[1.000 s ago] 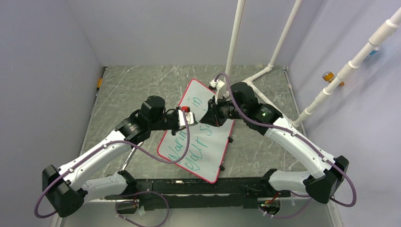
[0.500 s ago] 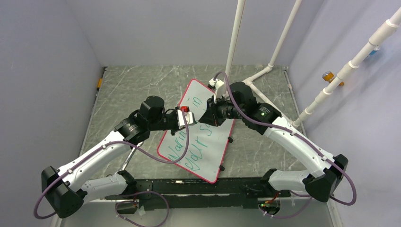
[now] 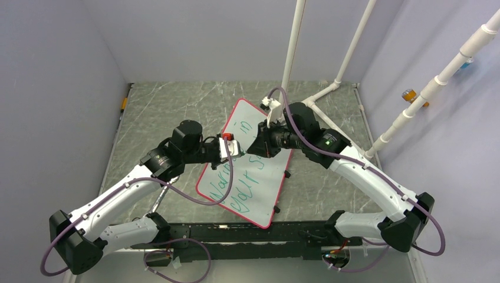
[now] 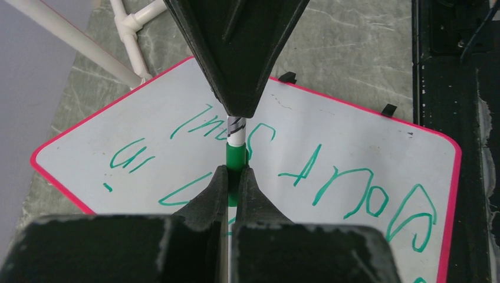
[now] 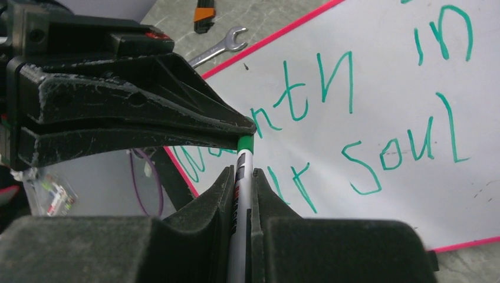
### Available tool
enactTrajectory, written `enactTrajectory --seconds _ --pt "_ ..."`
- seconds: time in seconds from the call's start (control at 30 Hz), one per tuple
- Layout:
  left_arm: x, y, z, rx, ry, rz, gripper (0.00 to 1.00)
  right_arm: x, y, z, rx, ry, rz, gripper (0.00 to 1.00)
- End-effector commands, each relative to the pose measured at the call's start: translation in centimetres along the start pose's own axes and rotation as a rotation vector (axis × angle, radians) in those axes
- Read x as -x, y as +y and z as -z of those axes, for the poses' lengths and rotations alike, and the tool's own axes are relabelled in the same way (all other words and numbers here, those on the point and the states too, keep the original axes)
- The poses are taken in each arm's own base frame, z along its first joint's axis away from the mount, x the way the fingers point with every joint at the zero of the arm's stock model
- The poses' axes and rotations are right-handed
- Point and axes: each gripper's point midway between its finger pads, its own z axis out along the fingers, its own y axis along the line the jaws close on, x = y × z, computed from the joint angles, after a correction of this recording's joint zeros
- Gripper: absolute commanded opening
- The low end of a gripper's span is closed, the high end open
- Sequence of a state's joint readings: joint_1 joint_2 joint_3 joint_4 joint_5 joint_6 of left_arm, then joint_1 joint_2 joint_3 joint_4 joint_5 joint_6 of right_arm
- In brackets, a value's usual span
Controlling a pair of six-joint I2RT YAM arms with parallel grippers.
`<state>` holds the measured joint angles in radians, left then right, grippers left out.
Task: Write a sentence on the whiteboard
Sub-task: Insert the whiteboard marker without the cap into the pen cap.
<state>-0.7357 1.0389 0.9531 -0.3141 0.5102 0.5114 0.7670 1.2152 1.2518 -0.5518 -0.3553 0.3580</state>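
Note:
The whiteboard lies tilted on the table, red-rimmed, with the green sentence in two lines. Both grippers meet tip to tip above its middle. My right gripper is shut on the white barrel of a marker. My left gripper is shut on the marker's green cap, which sits on the end of the barrel. In the top view the left gripper and the right gripper almost touch. The lettering reads "Soul" on the whiteboard below.
White pipes rise behind the board and along the right wall. A wrench and an orange-black tool lie on the marbled table left of the board. Small black feet stick out at the board's right rim.
The left arm has drawn back slightly to the left, and the right gripper has followed a little. Both grips hold as before.

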Motion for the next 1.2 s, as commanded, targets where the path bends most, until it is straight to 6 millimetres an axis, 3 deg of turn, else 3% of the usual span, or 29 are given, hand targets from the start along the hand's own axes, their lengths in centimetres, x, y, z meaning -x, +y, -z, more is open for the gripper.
enactTrajectory --seconds 0.0,0.27,0.63,0.87,1.0,1.17 --pt "5.9 -2.2 0.4 -0.143 -0.221 -0.086 0.00 3.0 3.3 0.3 0.150 -0.101 0.227 0.00" --pt "6.2 -3.6 0.6 -0.228 -0.247 -0.077 0.00 2.2 4.6 0.2 0.233 -0.032 0.470 0.00" --pt "6.9 -4.2 1.0 -0.253 -0.282 -0.084 0.00 -0.3 5.7 -0.9 0.288 0.036 0.527 0.00" --pt "6.9 -3.8 1.2 -0.219 -0.279 -0.097 0.00 0.1 5.0 -0.9 0.232 0.003 0.534 0.00" --pt "6.6 -3.2 1.3 -0.176 -0.267 -0.106 0.11 0.6 4.3 0.0 0.165 -0.016 0.524 0.00" --pt "6.2 -2.5 1.7 -0.113 -0.259 -0.124 0.40 1.0 2.6 1.7 0.040 -0.040 0.498 0.00"
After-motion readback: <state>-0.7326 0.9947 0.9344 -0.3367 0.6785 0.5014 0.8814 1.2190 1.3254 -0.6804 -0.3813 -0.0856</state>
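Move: The marker, held in the right fingers with its front already in the green pen cap, has its middle about 6 cm to the left hand's right, level in height and reach. The left fingers are still shut on the cap, roughly at their hand point and about 4 cm to the right hand's left. The whiteboard's middle is some 23 cm below the left hand, about 4 cm ahead and 1 cm to its right. Both hands draw back about 3.5 cm, the right turning counter-clockwise, then the left opens off the cap, rising. ##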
